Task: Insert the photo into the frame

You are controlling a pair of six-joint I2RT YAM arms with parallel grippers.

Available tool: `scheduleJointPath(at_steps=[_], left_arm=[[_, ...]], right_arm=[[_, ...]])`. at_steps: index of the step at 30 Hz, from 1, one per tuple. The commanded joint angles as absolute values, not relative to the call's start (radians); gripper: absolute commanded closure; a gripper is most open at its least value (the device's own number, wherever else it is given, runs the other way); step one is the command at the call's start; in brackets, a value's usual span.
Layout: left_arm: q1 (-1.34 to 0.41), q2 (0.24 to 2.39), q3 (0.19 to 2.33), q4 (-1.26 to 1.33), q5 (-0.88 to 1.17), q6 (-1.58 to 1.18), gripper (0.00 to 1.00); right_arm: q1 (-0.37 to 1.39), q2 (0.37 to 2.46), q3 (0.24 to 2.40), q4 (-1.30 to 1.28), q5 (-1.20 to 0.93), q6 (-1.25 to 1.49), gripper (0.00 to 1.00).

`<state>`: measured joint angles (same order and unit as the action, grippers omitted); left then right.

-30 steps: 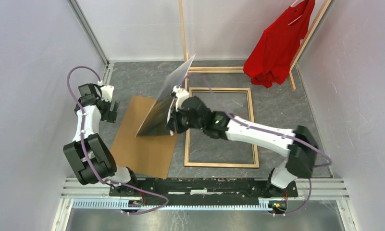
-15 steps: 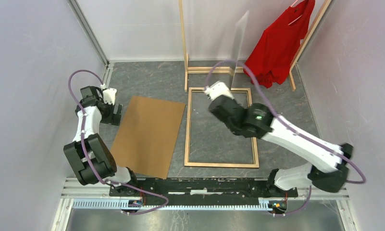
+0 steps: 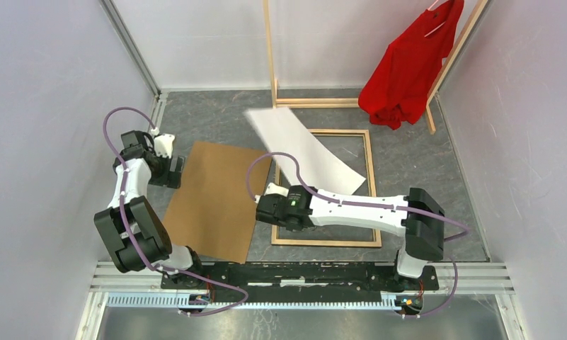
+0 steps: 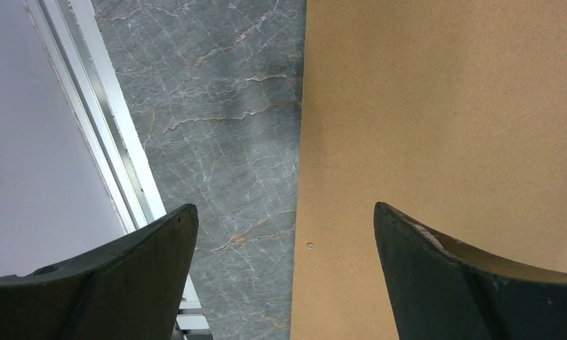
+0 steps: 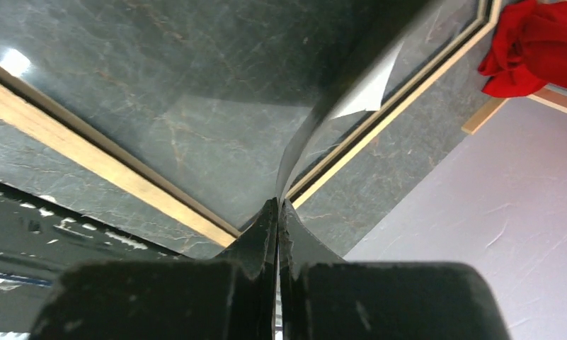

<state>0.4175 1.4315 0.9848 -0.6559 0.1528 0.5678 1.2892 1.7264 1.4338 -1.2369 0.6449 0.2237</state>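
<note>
The photo (image 3: 305, 150) hangs tilted over the left part of the frame, plain white back up, its far corner past the frame's far-left corner. My right gripper (image 5: 278, 205) is shut on the photo's thin near edge (image 5: 294, 152); in the top view its fingertips are hidden under the wrist (image 3: 284, 209). The frame (image 3: 371, 177) lies flat on the grey floor, light wood side up, and a rail of the frame (image 5: 89, 152) crosses the right wrist view. My left gripper (image 3: 174, 170) (image 4: 284, 209) is open and empty above the left edge of the brown backing board (image 3: 216, 202).
The backing board (image 4: 443, 106) lies flat left of the frame. A wooden clothes rack (image 3: 270, 57) with a red shirt (image 3: 408, 67) stands at the back right. Walls close in left, right and behind. A metal rail (image 3: 301, 273) runs along the near edge.
My right arm swung the photo from standing upright at the back down to a low tilt over the frame, white back up. The left gripper edged right towards the board.
</note>
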Motion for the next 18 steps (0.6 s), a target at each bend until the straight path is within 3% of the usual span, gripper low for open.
scheduleJointPath(at_steps=[1,11,18], left_arm=[[0.418,1.4,0.974,-0.645,0.185,0.556,0.0],[0.338,1.358,0.921,-0.624,0.194,0.531,0.0],[0.258,1.317,0.886,-0.617,0.168,0.503,0.0]], right_arm=[[1.295,1.728,1.402,-1.218,0.604,0.312,1.0],[1.264,1.527,1.158,-0.935,0.193,0.63,1.0],[1.266,1.414,1.088,-0.931,0.191,0.95,1.0]])
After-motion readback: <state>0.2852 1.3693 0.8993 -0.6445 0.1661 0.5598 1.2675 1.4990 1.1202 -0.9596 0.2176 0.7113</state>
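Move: The frame's centre, where the photo is going, lies about 10 cm ahead of my right hand and some 13 cm below, neither left nor right. The frame's near rail is roughly 8 cm back from that hand, its right rail 15 cm to the right, and the cardboard's middle about 36 cm left and 5 cm ahead. From my left hand the frame's centre lies around 50 cm right and 2 cm back; the cardboard's middle, 14 cm right and 7 cm back. Still pinching the photo by its corner, white side up, I draw my right hand back about 8 cm towards the frame's near rail while lowering it some 5 cm, trailing the sheet over the frame. The wrist rolls left side up, tips and turns clockwise. My open, empty left hand slides about 5 cm right over the cardboard, towards the frame, turning slightly clockwise. ##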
